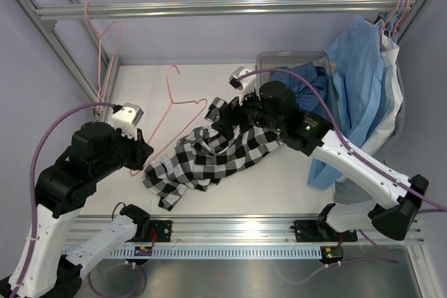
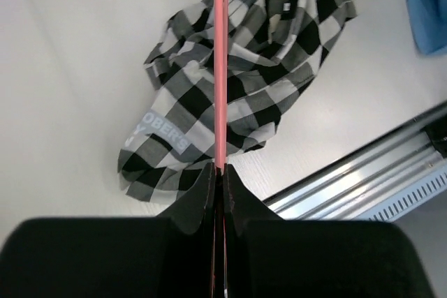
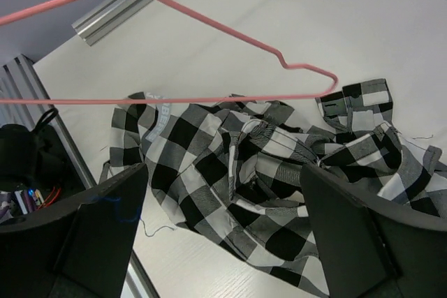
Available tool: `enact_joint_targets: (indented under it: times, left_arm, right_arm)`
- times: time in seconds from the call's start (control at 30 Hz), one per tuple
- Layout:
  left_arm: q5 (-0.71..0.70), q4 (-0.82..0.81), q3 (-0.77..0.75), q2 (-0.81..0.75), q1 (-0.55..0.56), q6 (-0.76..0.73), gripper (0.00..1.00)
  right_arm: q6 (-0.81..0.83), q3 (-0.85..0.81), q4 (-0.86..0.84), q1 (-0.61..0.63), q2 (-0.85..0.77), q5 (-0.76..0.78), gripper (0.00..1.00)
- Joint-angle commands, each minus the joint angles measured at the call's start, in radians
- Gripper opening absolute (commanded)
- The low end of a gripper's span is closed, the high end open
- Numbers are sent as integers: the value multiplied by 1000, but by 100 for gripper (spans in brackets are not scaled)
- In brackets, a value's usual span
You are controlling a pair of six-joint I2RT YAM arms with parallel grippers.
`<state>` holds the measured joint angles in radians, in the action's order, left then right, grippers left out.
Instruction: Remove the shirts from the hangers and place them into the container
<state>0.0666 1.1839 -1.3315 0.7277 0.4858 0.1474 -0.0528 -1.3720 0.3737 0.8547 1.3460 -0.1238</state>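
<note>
The black-and-white check shirt (image 1: 209, 155) lies crumpled on the white table (image 1: 279, 186). It also fills the left wrist view as the checked shirt (image 2: 244, 88) and the right wrist view as the same shirt (image 3: 279, 172). My left gripper (image 1: 143, 153) (image 2: 221, 169) is shut on the wire of a pink hanger (image 1: 183, 102) (image 2: 221, 68), which runs along the shirt's left side. My right gripper (image 1: 222, 122) (image 3: 223, 207) hovers open over the shirt's upper end, its fingers (image 3: 105, 228) wide apart. The dark blue shirt (image 1: 302, 82) sits in the clear container (image 1: 279, 56). The hanger (image 3: 209, 33) shows beyond the shirt.
Another pink hanger (image 1: 101, 40) hangs from the metal rail (image 1: 223, 8) at the back left. Light blue and white garments (image 1: 363, 82) hang on hangers (image 1: 399, 5) at the right, draping beside the container. An aluminium rail (image 1: 230, 225) runs along the table's near edge.
</note>
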Motion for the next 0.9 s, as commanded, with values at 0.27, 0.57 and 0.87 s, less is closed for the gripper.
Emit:
enact_joint_targets:
  times: [0.27, 0.57, 0.87]
  left_arm:
    - [-496, -200, -159, 108, -3, 129, 0]
    - [-463, -368, -294, 272, -131, 24, 0]
    - [-207, -440, -311, 367, -366, -11, 0]
  right_arm:
    - [-15, 65, 1, -2, -168, 82, 99]
    - [-87, 246, -24, -2, -338, 108, 100]
    - [-110, 358, -7, -2, -450, 156, 99]
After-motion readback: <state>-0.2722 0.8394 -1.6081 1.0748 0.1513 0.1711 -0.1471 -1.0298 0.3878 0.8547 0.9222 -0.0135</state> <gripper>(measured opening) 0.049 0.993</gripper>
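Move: My left hand grips the pink hanger by its lower end. The bare stretch of rail near the empty hangers is roughly 36 cm ahead, 14 cm left and 20 cm above; those hangers' middle is about 27 cm ahead, 14 cm left, 8 cm up. The checked shirt lies about 7 cm left of my open right hand, level fore and aft, 25 cm below; the container is some 19 cm ahead, 22 cm right. Keeping the hanger pinched, I swing my left hand a little left, then about 15 cm forward, 10 cm up and 9 cm left towards the rail's left end, turning some 35 degrees counter-clockwise and tipping the fingers up. My wide-open right hand goes right and back over the checked shirt, lifting briefly and sinking again. ##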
